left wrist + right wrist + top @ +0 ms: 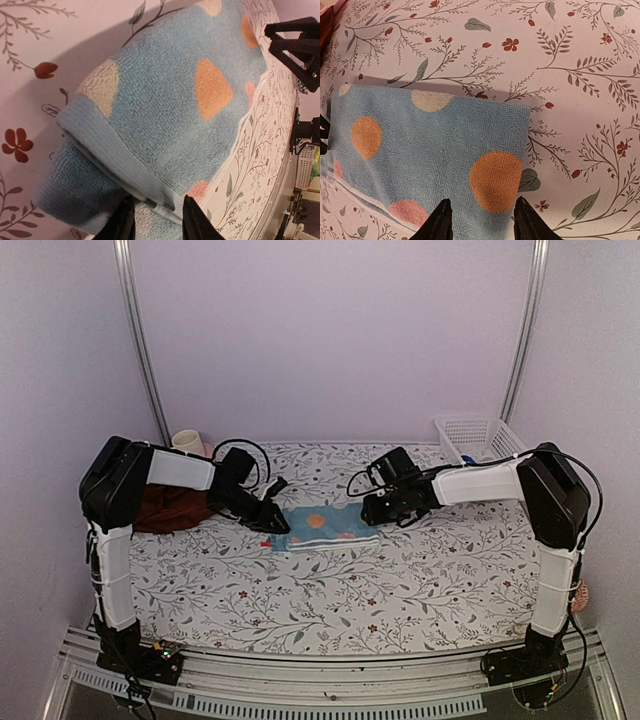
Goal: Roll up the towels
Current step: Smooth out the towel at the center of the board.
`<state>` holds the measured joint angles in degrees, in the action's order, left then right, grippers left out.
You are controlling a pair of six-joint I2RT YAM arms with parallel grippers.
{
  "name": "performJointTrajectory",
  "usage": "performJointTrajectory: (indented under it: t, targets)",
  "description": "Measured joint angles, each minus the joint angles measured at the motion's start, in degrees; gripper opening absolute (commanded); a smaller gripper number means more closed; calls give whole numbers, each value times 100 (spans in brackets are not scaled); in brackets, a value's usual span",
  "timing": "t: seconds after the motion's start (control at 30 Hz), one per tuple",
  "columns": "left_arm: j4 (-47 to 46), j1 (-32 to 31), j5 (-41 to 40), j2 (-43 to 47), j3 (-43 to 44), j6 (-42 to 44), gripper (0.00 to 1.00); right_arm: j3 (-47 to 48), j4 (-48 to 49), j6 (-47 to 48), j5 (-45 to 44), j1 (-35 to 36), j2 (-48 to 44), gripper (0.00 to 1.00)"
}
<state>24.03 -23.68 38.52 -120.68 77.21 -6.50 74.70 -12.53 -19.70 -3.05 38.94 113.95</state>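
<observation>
The light-blue towel point(325, 527) with orange, pink and cream spots lies flat mid-table. Its left end is curled up over itself into a thick fold point(100, 165). My left gripper point(275, 523) point(155, 200) stands at that end, its jaws apart on either side of the towel's hem, and the cloth between them looks folded over, not flat. My right gripper point(372, 510) point(479, 205) is open over the towel's right end, its fingers either side of an orange spot point(496, 180). The dark maroon towel point(170, 508) lies crumpled at the far left behind the left arm.
A white plastic basket point(478, 438) stands at the back right corner. A pale cup point(187, 441) sits at the back left beside the maroon towel. The floral table covering point(330, 590) spreads toward the near edge.
</observation>
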Motion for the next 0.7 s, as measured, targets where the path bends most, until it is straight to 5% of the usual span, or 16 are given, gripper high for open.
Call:
performJointTrajectory:
  t: [0.27,0.7]
  targets:
    - [-9,0,63,-109,79,-20,32,72,-31,0,-33,9,2,43]
    - [11,-4,122,-214,162,-48,2,72,-35,0,-129,17,68,43]
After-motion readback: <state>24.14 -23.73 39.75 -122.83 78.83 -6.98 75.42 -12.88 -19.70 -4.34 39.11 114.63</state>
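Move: The near part of the blue towel's left folded edge lies just under the left hand's part-open fingers, about 1 cm to the right and 1 cm below. The towel's middle is about 8 cm to the hand's right and 1 cm below, level with it; the bunched red-brown towel is some 20 cm to its left and 4 cm farther out. From the right hand, that folded edge lies about 14 cm left, roughly level, some 4 cm below. The left hand eases about half a centimetre down and right, nearly shutting its fingers on the towel's left fold. ##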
